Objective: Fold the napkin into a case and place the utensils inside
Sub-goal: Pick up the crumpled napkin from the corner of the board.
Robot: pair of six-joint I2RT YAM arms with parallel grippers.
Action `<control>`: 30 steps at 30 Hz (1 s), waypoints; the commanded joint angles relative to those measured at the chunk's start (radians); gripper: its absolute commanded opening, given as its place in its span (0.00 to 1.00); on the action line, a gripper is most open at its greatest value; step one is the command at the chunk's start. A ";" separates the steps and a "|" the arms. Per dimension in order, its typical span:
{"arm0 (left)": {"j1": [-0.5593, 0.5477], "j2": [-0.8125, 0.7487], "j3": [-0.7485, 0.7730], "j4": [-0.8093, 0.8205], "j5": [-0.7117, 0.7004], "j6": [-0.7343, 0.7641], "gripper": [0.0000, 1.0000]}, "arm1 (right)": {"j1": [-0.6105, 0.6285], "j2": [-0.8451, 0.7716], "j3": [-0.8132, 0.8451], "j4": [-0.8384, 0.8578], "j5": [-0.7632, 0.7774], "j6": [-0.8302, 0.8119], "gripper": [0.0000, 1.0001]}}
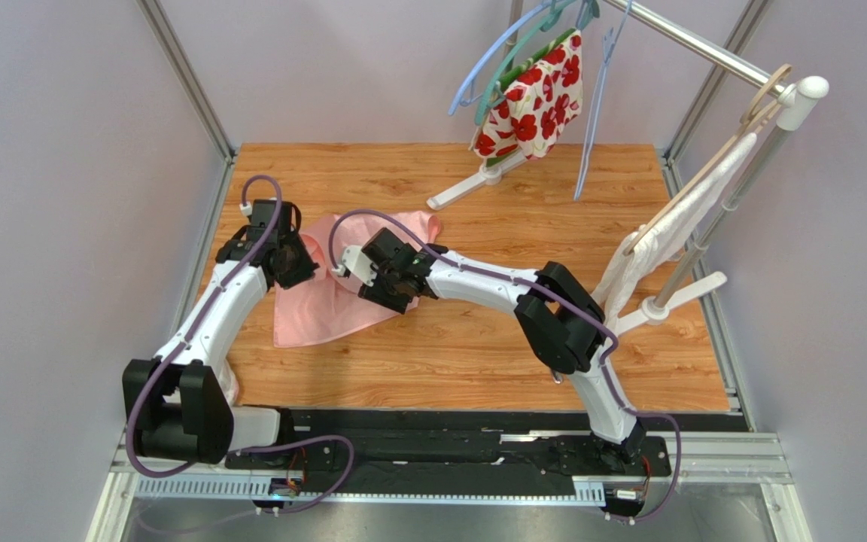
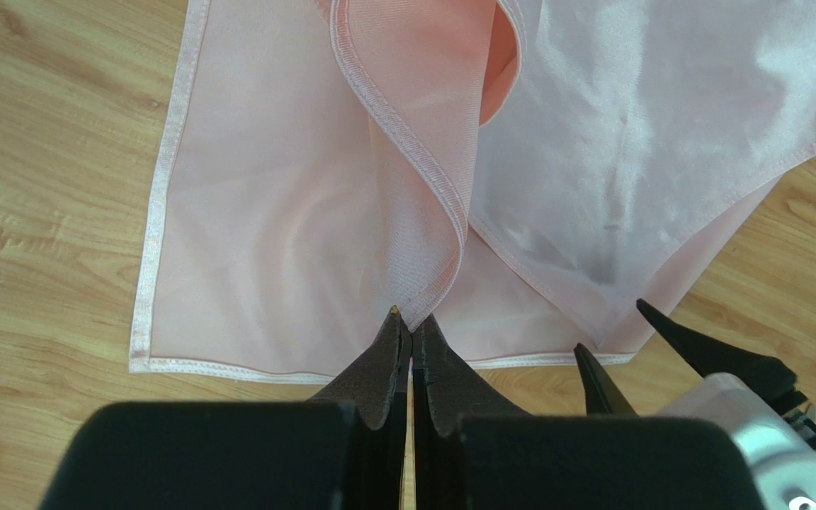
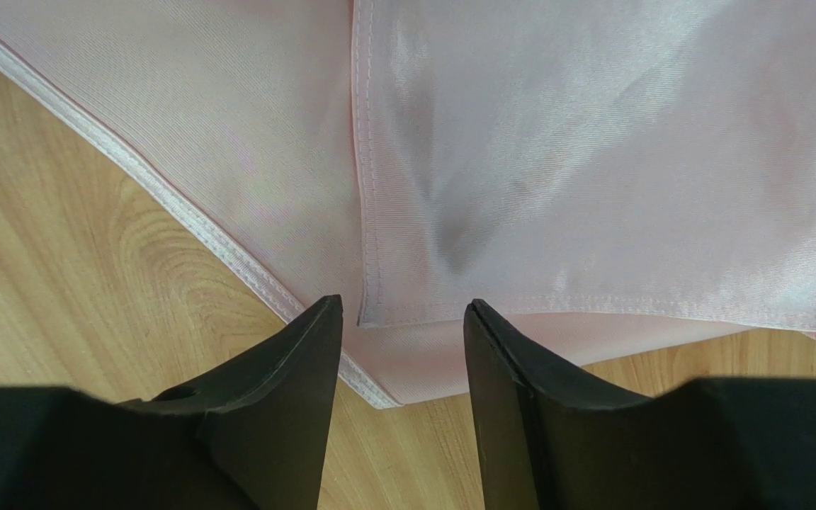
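The light-pink napkin (image 1: 311,311) lies partly folded on the left of the wooden table. In the left wrist view a raised fold of the napkin (image 2: 274,213) with a stitched hem runs down into my left gripper (image 2: 410,322), which is shut on that hem. From above, the left gripper (image 1: 289,262) sits over the napkin's left part. My right gripper (image 1: 387,288) is over its right part, jaws apart. In the right wrist view the right gripper (image 3: 402,305) hovers over a doubled corner of the napkin (image 3: 593,159), holding nothing. A metal tip, likely of the utensils, shows under my right arm in the top view.
A clothes rack stands at the back right with a red-and-white floral cloth (image 1: 534,102) and a white cloth (image 1: 664,237) on hangers. Its white feet (image 1: 478,181) rest on the wooden table (image 1: 495,361). Frame posts border the table.
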 commanded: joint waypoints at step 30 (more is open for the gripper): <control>0.002 -0.662 0.345 -0.039 -0.027 0.544 0.00 | 0.033 -0.698 0.027 0.044 0.415 0.020 0.00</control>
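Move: The napkin's loose near-right corner lies at the open right fingers, about 2 cm ahead and 2 cm below, not offset sideways. The corner the left hand already pinches is some 5 cm ahead, 11 cm left and 7 cm above the right hand; the white rack foot is roughly 20 cm ahead and 12 cm right. From the left hand the loose corner lies about 10 cm right, 3 cm back and 9 cm below. Right hand dips and eases forward, pinches the napkin's loose corner, then both hands lift about 25 cm. ##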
